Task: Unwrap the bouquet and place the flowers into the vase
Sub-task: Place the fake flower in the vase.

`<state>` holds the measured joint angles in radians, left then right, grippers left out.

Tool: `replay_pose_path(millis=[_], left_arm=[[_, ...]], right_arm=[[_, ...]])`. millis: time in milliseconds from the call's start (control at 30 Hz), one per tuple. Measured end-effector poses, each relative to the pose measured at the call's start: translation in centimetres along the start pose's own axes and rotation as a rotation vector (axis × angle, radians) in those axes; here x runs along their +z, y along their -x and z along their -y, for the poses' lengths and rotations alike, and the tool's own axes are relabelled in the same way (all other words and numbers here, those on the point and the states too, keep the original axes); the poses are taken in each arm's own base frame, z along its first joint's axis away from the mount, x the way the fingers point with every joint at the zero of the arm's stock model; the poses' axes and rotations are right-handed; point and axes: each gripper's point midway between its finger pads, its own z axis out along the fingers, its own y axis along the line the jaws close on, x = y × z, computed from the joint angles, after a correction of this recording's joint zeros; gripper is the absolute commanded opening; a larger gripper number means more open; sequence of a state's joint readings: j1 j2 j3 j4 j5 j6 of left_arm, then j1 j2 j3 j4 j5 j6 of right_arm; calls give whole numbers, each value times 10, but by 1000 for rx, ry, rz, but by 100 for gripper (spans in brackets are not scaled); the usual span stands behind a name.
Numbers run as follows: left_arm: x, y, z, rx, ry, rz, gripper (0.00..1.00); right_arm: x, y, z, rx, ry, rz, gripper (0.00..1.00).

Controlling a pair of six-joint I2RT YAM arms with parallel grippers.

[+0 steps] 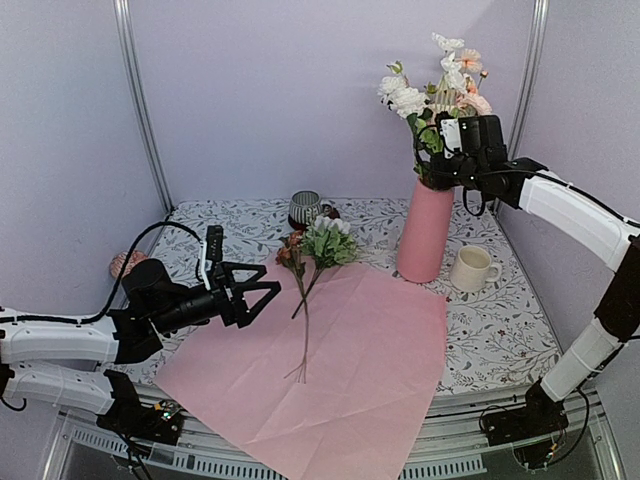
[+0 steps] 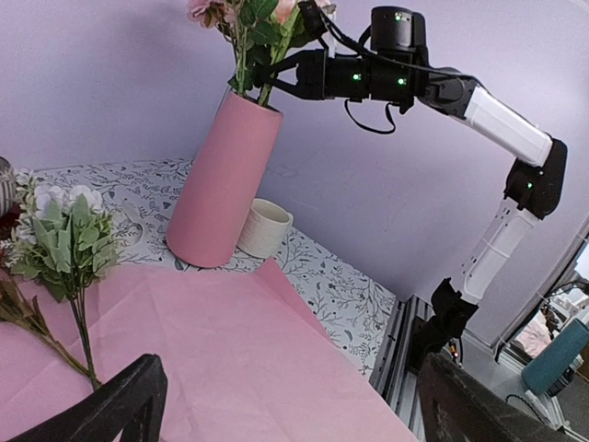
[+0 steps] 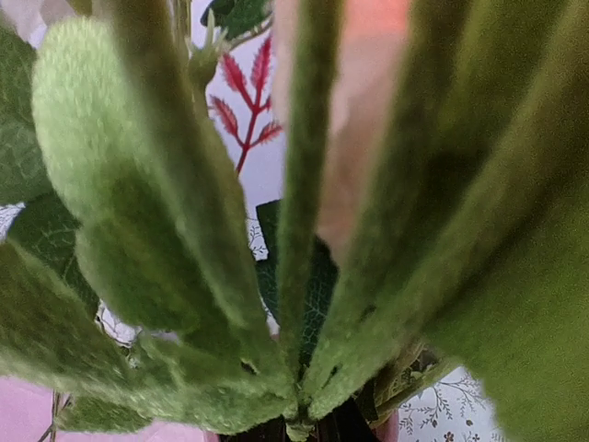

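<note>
The tall pink vase point(image 1: 425, 230) point(image 2: 225, 180) stands at the back right with several flowers point(image 1: 440, 85) in it. My right gripper point(image 1: 430, 168) point(image 2: 253, 87) sits around their stems just above the rim. Whether it still presses them does not show. In the right wrist view, blurred green stems and leaves point(image 3: 308, 184) fill the frame and hide the fingers. More flowers point(image 1: 315, 245) point(image 2: 64, 239) lie on the spread pale pink paper point(image 1: 350, 380) point(image 2: 230, 350), stems pointing toward me. My left gripper point(image 1: 262, 295) point(image 2: 299, 414) hovers open just left of them, holding nothing.
A short cream cup point(image 1: 472, 268) point(image 2: 262, 227) stands right of the vase. A striped mug point(image 1: 305, 208) sits at the back behind the loose flowers. The floral tablecloth point(image 1: 500, 330) shows around the paper. Purple walls close in the back and sides.
</note>
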<state>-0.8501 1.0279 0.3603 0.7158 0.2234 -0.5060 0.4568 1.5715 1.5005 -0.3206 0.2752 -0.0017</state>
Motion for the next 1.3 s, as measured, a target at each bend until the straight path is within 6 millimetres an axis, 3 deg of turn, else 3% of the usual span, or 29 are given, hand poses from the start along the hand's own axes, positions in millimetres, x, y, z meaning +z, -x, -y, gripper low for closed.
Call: replay_pose_path(millis=[267, 400, 600, 1033, 1133, 1300], left_arm=[[0, 0, 0, -3, -1, 0, 97], [0, 0, 0, -4, -1, 0, 97], [0, 0, 0, -4, -1, 0, 97], [1, -1, 0, -11, -3, -5, 97], [1, -1, 0, -14, -3, -5, 97], [2, -1, 0, -20, -1, -6, 98]], right_arm=[[16, -28, -4, 10, -2, -63, 19], [19, -32, -5, 17, -1, -76, 42], [15, -31, -5, 15, 13, -76, 57], [-47, 4, -5, 38, 109, 15, 94], [-58, 2, -7, 43, 137, 22, 100], [-71, -12, -12, 49, 190, 15, 99]])
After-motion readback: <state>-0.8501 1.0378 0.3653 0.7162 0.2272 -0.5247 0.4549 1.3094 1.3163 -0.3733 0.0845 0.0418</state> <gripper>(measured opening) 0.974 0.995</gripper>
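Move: The right hand has a white flower's stem between its nearly shut fingers, with the vase mouth about 4 cm below and 1 cm ahead. The mug stands on the table some 12 cm to this hand's right, 2 cm nearer the base and 30 cm down; the flowers still on the paper lie roughly 23 cm left, 5 cm ahead and 30 cm down. From the left hand the vase mouth is about 27 cm ahead, 30 cm right and 4 cm higher. The white flower's stem stays between the right fingers while the hand sinks about 3.5 cm towards the vase mouth; then the fingers open wide and let it go. As they open, the hand backs away some 8 cm from the vase towards its base, rising about 6 cm at first and dipping slightly at the end, turning a little counter-clockwise. ##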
